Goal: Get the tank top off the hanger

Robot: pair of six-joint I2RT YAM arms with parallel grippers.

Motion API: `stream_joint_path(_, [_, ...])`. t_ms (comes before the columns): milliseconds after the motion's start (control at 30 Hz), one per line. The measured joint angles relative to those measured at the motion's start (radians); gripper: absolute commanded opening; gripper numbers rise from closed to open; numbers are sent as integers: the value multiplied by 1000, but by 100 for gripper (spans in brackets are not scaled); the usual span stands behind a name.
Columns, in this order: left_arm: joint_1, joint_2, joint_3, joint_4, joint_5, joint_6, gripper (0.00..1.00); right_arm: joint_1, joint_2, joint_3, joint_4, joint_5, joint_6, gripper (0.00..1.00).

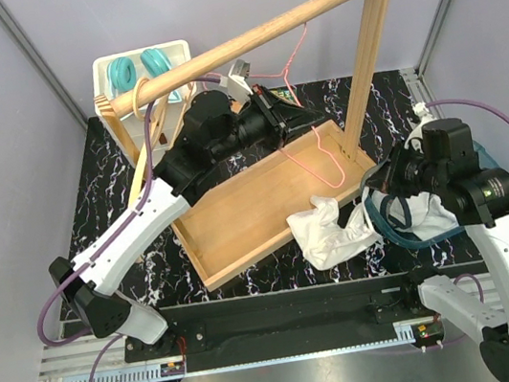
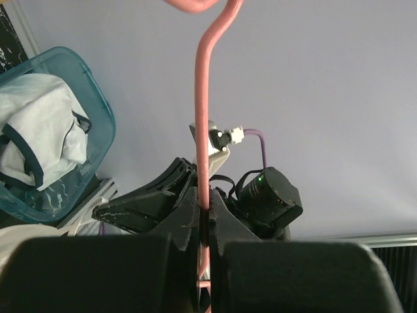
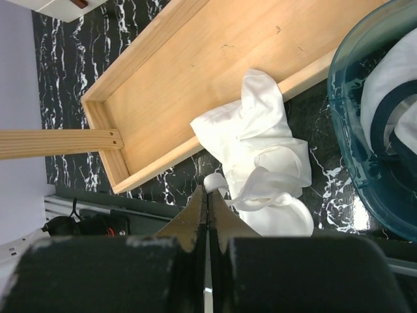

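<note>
The white tank top [image 1: 324, 233] lies crumpled over the front edge of the wooden tray [image 1: 239, 218] and onto the black marbled table. In the right wrist view the tank top [image 3: 260, 143] has a small fold pinched at the tips of my right gripper [image 3: 208, 192], which is shut on it. The right gripper [image 1: 370, 182] sits just right of the cloth. The pink wire hanger [image 1: 310, 143] is bare, with its hook up near the wooden rail. My left gripper [image 1: 283, 114] is shut on one of the hanger's shoulder arms, which rises from between its closed jaws [image 2: 204, 205].
A wooden rack with a top rail [image 1: 258, 30] stands over the tray. A teal bin [image 1: 434, 221] holding a white and navy garment [image 2: 39, 124] sits on the right under my right arm. A white basket [image 1: 143, 68] stands at the back left.
</note>
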Motion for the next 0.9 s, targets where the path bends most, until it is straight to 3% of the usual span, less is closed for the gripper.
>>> stream_joint_path(67, [1,-1,-1,-6,6,11,0,0,12,-1,2,13,-1,0])
stream_joint_path(167, [1,-2,-1,-23,12,31,0,0,0,-21,8,27,-5,37])
stream_joint_path(200, [1,-2,-1,-26,14,37,0,0,-4,-27,7,25,-2,54])
stream_joint_path(300, [1,-2,0,-43,16,62,0,0,-16,-31,-8,18,-14,79])
stream_joint_path(367, [1,-2,4,-60,17,81,0,0,-27,-30,-24,6,-21,87])
stream_joint_path(533, [1,-2,33,-115,16,136,0,0,-72,8,-85,-89,-41,97])
stream_joint_path(900, [1,-2,37,-147,19,175,0,0,-97,188,53,-529,37,92])
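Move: The white tank top, its strap already pinched in the right fingers, lies with its middle roughly 7 cm left, 4 cm ahead and 24 cm below the right hand. From that hand the teal bin is about 19 cm right, 11 cm ahead and 22 cm lower, while the pink hanger is some 9 cm left, 5 cm ahead and 12 cm higher. The left hand, gripping that hanger, has the tank top 4 cm right, 2 cm back and 40 cm below. The right hand eases down about 1 cm and its fingers open wide to let go of the tank top's strap, then it lifts away empty, up some 11 cm, back 8 and left 6, swinging counter-clockwise and tipping its fingers up, some 35 degrees in all. The left hand keeps its pinch on the pink hanger below the rack's rod and sinks about 2 cm, tilting roughly 10 degrees. ##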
